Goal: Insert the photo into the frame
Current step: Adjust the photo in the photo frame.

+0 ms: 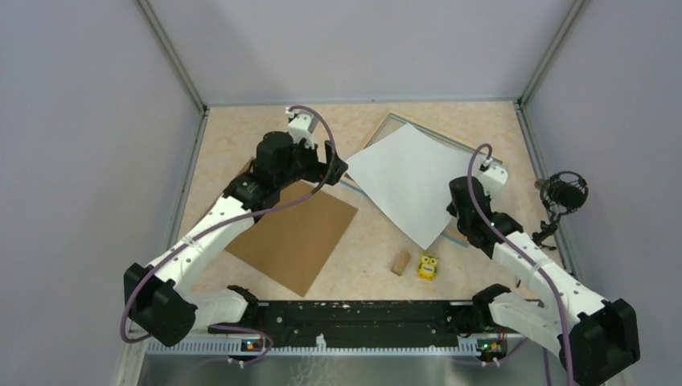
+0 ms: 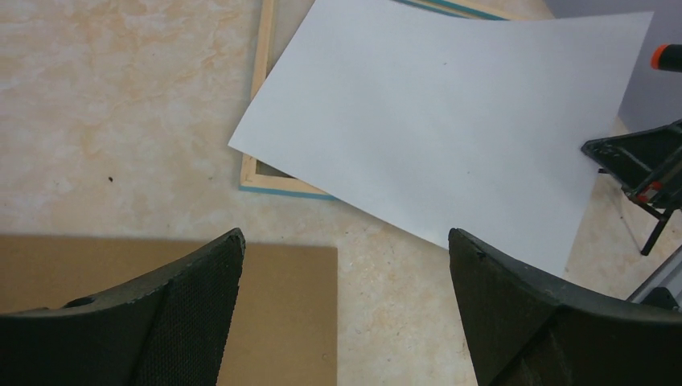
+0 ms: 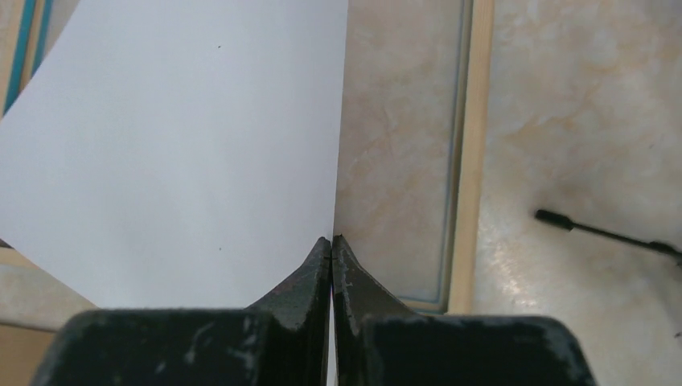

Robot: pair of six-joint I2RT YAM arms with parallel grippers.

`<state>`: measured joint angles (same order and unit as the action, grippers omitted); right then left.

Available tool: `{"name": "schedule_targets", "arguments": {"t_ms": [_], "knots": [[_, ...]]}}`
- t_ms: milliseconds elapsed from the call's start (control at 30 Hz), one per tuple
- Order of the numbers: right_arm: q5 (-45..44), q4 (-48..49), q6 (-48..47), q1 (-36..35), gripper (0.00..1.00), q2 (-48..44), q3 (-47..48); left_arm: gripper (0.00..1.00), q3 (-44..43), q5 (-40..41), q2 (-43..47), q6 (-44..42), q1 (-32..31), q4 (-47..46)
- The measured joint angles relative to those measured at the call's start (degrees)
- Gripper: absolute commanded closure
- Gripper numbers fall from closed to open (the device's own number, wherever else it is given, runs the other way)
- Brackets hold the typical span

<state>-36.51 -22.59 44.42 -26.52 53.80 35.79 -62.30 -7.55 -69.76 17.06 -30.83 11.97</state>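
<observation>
The photo (image 1: 402,181) shows only a blank white side and lies skewed across the frame (image 1: 450,141), covering most of it. The frame's light wood and blue edges stick out at the far side and near the photo's corners. In the right wrist view, my right gripper (image 3: 332,239) is shut on the photo's (image 3: 185,145) right edge, over the frame's (image 3: 470,145) opening. My left gripper (image 1: 336,169) hovers open by the photo's left corner. Between its tips (image 2: 346,233) I see the brown board's corner and bare table, with the photo (image 2: 450,121) and frame (image 2: 259,121) beyond.
A plain brown backing board (image 1: 293,233) lies on the table under the left arm, its corner (image 2: 273,305) below the left fingers. A small wooden block (image 1: 400,263) and a yellow toy (image 1: 428,266) sit near the front. A black stand (image 1: 563,193) is at the right wall.
</observation>
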Motion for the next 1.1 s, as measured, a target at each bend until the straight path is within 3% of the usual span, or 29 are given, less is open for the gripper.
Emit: {"name": "schedule_targets", "arguments": {"t_ms": [100,400,700,1100], "knots": [[3.0,-0.2,-9.0,3.4,1.00,0.3,1.7,0.02,1.5,1.2,0.0,-0.6,0.0,0.1],[24.5,-1.7,-27.8,21.5,1.00,5.7,7.7,0.02,1.8,2.5,0.2,-1.0,0.0,0.0],[36.3,-1.7,-39.0,23.7,1.00,13.1,13.2,0.02,2.2,2.5,0.2,-1.0,-0.4,-0.5],[40.0,3.8,-43.2,24.5,1.00,18.6,16.9,0.02,2.9,2.6,0.3,-1.0,-0.4,-1.3]]}}
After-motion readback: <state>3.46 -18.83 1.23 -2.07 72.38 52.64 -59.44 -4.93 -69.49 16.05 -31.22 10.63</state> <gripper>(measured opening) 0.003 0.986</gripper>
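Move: The right hand pinches the middle of the photo's short right-hand edge, white back up, roughly 12 cm above the table; the middle of the photo frame lies about 12 cm ahead and 4 cm to its left. The yellow owl box sits some 13 cm back and 3 cm left of the hand, the wood block 12 cm back and 10 cm left. From the idle left hand the frame's middle is about 5 cm ahead, 22 cm right and 26 cm below. Keeping its shut-finger pinch on the photo's edge, the right hand first swings about 5 cm to the right while easing forward, then carries on forward and drifts roughly 2 cm back left, ending about 8 cm farther out and slightly higher, nearer the frame's middle. Meanwhile the wrist turns counter-clockwise some 30 degrees, starting during the swing, to bring the photo round in line with the frame's long sides. ##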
